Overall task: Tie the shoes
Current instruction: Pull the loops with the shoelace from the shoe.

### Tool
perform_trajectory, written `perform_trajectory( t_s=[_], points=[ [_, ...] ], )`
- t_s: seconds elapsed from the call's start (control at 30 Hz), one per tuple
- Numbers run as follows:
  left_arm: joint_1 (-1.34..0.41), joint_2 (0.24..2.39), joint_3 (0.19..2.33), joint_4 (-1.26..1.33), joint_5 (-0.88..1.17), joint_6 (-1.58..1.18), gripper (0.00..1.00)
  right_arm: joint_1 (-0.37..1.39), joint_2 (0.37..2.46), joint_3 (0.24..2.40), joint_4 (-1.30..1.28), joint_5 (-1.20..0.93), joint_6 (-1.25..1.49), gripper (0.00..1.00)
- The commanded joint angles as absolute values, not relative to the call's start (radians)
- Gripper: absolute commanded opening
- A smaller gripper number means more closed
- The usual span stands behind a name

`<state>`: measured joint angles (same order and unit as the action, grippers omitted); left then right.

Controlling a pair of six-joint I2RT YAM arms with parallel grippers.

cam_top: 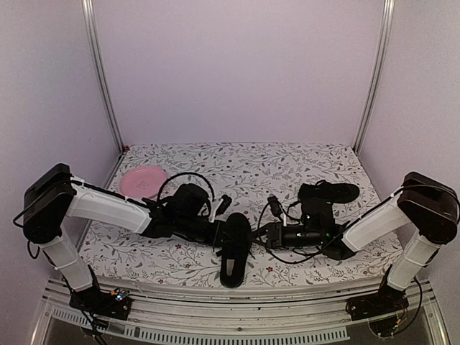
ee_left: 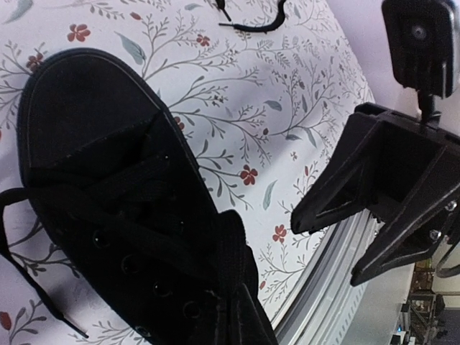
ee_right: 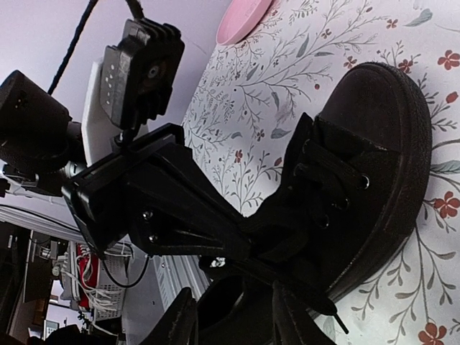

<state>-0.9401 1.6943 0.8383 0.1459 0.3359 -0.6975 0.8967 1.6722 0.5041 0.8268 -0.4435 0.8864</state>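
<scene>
One black shoe [cam_top: 236, 259] lies at the table's front middle, its heel toward the near edge. My left gripper [cam_top: 223, 235] is shut over that shoe beside the opening [ee_left: 231, 248]; its fingertips [ee_right: 244, 228] meet there. My right gripper [ee_right: 233, 320] stands open just right of the shoe, over the opening, with nothing pinched; the left wrist view shows its fingers [ee_left: 309, 212] spread. A loose lace [ee_left: 29, 280] trails on the cloth. The other shoe [cam_top: 329, 192] lies at the back right, behind the right arm.
A pink plate [cam_top: 142, 180] sits at the back left on the flowered cloth. The metal rail of the table's front edge [ee_left: 338, 302] runs right beside the shoe. Pale walls and upright posts [cam_top: 102, 79] close in the sides.
</scene>
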Motion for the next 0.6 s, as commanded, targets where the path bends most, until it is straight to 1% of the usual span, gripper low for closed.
perform_trajectory(
  t_s=[0.0, 0.2, 0.33, 0.47, 0.53, 0.57],
  points=[
    [-0.926, 1.655, 0.809, 0.23, 0.399, -0.715, 0.0, 0.903, 1.702, 0.544, 0.881, -0.475, 0.898, 0.35],
    [-0.919, 1.646, 0.785, 0.262, 0.415, -0.713, 0.0, 0.907, 1.764, 0.6, 0.881, -0.501, 0.893, 0.24],
    [-0.916, 1.643, 0.776, 0.272, 0.419, -0.716, 0.0, 0.908, 1.801, 0.616, 0.884, -0.501, 0.895, 0.2],
    [-0.915, 1.641, 0.772, 0.277, 0.425, -0.713, 0.0, 0.908, 1.828, 0.635, 0.882, -0.502, 0.893, 0.2],
    [-0.914, 1.641, 0.769, 0.28, 0.425, -0.712, 0.0, 0.907, 1.84, 0.642, 0.881, -0.499, 0.891, 0.16],
    [-0.914, 1.641, 0.769, 0.281, 0.426, -0.713, 0.0, 0.907, 1.847, 0.645, 0.881, -0.498, 0.89, 0.16]
  ],
)
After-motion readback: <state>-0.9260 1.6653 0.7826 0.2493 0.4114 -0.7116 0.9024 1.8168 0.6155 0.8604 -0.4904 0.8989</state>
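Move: Some 3 cm to the right hand's left, about 1 cm farther out and 1 cm lower, the shoelace loop sticks out of the left fingers, its middle about 1 cm right of the left hand point. The shoe being tied lies beneath, its middle about 5 cm left, 3 cm back and 6 cm below the right hand. The other shoe lies roughly 25 cm right, 18 cm ahead and 7 cm below. Reaching left about 3 cm, with a slight lift and then a dip back down, the right hand brings its half-open fingers to the shoelace loop and narrows them steadily around it, not yet shut. The left fingers keep their pinch on the lace while that hand rises about 1 cm and eases slightly back. ##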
